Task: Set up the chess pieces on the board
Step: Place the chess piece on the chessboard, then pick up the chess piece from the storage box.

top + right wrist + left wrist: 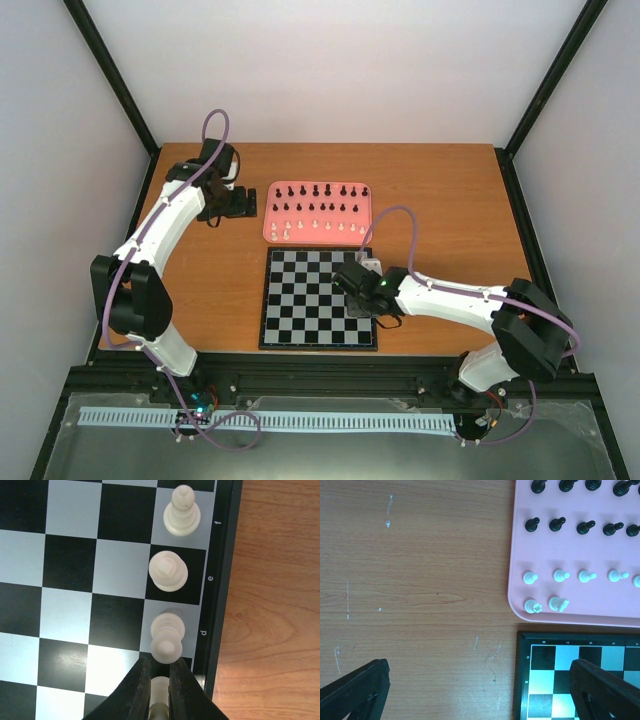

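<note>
The board [300,320] lies at the table's middle front. In the right wrist view three cream-white chess pieces stand in its edge column: one [182,512] by the letter f, one [168,571] by e, one [167,637] by d. My right gripper [161,661] is shut on another cream-white piece [160,692], held over the square just below them. My left gripper [479,666] hangs open over bare wood left of the board's corner [522,645], with nothing between its fingers. Black pieces [532,524] and white pieces [530,577] stand in rows on the pink tray [517,592].
The pink tray [271,222] sits just behind the board. Bare wooden table [440,200] extends to the right of the tray and board. Black frame posts stand at the table's back corners, and a black rail [320,375] runs along the near edge.
</note>
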`<state>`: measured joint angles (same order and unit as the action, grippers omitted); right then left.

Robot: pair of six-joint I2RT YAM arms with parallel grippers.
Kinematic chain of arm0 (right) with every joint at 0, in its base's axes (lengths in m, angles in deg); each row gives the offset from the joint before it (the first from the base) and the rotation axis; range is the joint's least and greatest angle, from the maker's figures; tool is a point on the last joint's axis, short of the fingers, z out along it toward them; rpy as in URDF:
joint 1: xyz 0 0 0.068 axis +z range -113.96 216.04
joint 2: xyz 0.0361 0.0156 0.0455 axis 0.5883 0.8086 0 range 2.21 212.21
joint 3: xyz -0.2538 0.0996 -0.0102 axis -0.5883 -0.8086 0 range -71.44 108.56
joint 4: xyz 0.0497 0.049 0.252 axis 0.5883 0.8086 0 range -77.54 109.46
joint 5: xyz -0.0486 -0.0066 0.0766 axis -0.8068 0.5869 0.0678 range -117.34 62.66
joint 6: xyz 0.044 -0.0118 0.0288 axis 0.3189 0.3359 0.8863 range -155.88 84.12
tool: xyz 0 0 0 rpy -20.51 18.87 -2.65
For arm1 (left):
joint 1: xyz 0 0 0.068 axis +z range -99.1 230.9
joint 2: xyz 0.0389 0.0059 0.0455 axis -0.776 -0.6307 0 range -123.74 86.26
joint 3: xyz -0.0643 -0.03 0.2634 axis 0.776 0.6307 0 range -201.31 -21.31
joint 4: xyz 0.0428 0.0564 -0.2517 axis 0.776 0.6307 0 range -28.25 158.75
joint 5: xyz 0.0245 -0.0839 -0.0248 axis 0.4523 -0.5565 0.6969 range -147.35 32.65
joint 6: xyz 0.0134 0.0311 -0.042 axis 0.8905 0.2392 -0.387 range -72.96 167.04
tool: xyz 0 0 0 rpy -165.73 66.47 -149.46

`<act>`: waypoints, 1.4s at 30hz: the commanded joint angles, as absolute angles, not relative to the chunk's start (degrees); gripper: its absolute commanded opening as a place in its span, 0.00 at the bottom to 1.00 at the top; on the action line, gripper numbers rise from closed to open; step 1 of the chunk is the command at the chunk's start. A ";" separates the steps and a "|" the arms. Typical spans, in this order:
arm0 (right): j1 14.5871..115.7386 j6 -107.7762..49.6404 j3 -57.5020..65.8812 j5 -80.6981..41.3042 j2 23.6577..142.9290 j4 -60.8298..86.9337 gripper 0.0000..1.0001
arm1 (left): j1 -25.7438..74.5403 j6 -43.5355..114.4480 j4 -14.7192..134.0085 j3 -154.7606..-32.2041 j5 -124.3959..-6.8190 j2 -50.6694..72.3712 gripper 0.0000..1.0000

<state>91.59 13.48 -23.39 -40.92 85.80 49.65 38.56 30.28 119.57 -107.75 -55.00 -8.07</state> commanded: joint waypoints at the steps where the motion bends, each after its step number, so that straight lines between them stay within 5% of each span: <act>1: 92.02 14.48 -23.10 -43.09 86.33 50.94 0.14 | 38.33 29.64 118.70 -108.15 -54.66 -7.74 1.00; 15: 92.02 13.11 -21.09 -42.55 85.51 52.44 0.26 | 38.33 29.66 118.85 -108.06 -54.87 -7.35 1.00; 22: 92.01 11.13 -13.92 -45.40 84.22 59.74 0.55 | 38.37 29.63 118.90 -108.56 -55.05 -7.18 1.00; 42: 84.05 -9.43 27.64 -36.09 114.07 56.66 0.54 | 38.33 29.72 121.16 -112.28 -54.92 -4.99 1.00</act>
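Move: The right hand holds a white chess piece already down on its square at the board's right edge, the square some 2 cm directly below the hand point. The nearest placed white piece stands about 3 cm straight ahead, another some 5 cm straight ahead. On the pink tray, the white knight is roughly 17 cm ahead and 17 cm left of the right hand. From the left hand, that square is around 19 cm back, 28 cm right and 14 cm lower. The right hand first stays put on the square while its fingers open slightly and let go of the white piece, then it lifts off nearly straight up, the fingers spreading to about half open. Some 7 cm up it swings forward and left over the board towards the white knight on the pink tray, ending about 13 cm farther out, 10 cm left and 11 cm higher, with the fingertips tilting outward some 10 degrees and the hand turning slightly counter-clockwise. ##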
